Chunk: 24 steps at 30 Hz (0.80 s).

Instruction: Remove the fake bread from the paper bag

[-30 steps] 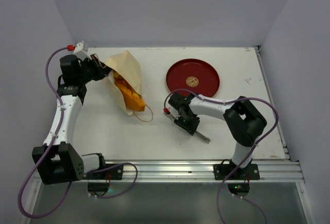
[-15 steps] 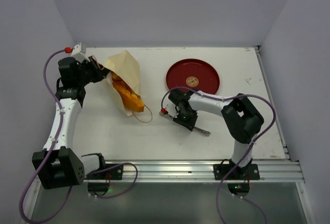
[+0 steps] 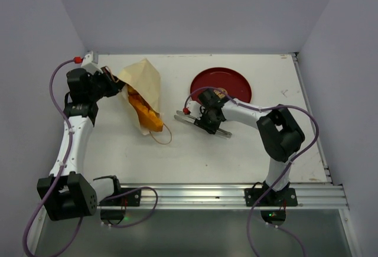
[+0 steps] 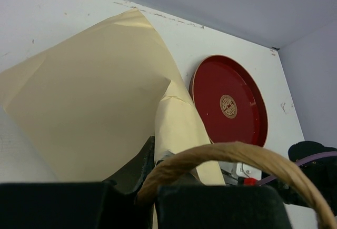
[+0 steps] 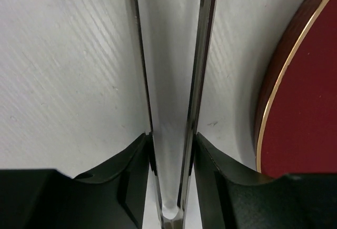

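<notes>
The cream paper bag (image 3: pixel 144 78) lies tilted on the table's back left, its mouth facing front. Orange fake bread (image 3: pixel 147 113) shows inside the mouth; the other breads are hidden. My left gripper (image 3: pixel 117 85) is shut on the bag's edge at its left side. In the left wrist view the bag's paper (image 4: pixel 95 102) fills the left part of the frame, with a brown cord handle (image 4: pixel 237 155) arching over the fingers (image 4: pixel 134 168). My right gripper (image 3: pixel 207 120) is shut on metal tongs (image 3: pixel 184 117), whose arms point left toward the bag. The tongs (image 5: pixel 171 81) run straight out between my right fingers.
A red round plate (image 3: pixel 233 80) with a gold centre mark sits at the back, right behind my right gripper; its rim (image 5: pixel 271 113) shows to the right of the tongs. One cord handle (image 3: pixel 162 136) lies on the table in front of the bag.
My right gripper has moved back toward the plate and swung the tongs round, so they now point left at the bag. The left gripper still holds the bag, barely shifted.
</notes>
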Motion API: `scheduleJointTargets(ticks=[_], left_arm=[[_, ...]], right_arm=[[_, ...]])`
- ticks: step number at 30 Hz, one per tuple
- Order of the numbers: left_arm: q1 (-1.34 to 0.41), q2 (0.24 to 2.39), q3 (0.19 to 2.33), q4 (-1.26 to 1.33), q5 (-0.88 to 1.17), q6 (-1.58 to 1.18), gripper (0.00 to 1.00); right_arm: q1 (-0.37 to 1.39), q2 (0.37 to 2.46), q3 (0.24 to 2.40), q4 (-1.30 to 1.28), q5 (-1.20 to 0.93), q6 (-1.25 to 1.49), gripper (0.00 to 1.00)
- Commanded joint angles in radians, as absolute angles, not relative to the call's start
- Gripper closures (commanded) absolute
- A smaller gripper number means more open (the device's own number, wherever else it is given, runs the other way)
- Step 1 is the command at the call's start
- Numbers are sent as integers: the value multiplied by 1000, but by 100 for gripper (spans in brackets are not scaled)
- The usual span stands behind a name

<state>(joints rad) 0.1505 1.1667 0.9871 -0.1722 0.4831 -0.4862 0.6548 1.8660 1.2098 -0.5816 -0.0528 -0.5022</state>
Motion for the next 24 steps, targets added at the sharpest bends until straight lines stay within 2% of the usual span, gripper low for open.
scheduleJointTargets(ticks=[1, 13, 19, 24], left_arm=[[167, 1149, 982, -166, 468, -486, 100], [166, 1137, 960, -158, 486, -492, 100], [166, 1127, 954, -163, 488, -491, 100], [166, 1123, 943, -156, 492, -492, 100]], right_arm=[[629, 1893, 1157, -451, -142, -514, 58], [566, 1891, 1069, -410, -207, -546, 36], [565, 1914, 1086, -459, -206, -561, 33], [563, 1927, 1068, -469, -210, -575, 34]])
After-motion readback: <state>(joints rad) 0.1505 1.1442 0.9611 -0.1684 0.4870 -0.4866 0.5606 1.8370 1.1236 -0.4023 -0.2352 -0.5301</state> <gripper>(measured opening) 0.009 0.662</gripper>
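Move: The silver tongs are already between my right fingers, lying almost flat on the table with their bend to the right: their middle is about 2 cm left and 1 cm ahead of me. The red plate's centre is some 14 cm ahead and 4 cm right; the fake bread, inside the tilted bag, is about 22 cm left, 4 cm ahead and 7 cm up. From my left hand the tongs lie roughly 24 cm right, 6 cm back, 25 cm down. I open my right fingers steadily from part-closed to about two-thirds wide, a pad staying against the outside of each tong leg as the legs spring apart. Meanwhile I ease forward about 2 cm towards the plate, staying low, and tilt some 10 degrees so my fingertips point more to the left. My left hand stays put, still gripping the bag's rim. ##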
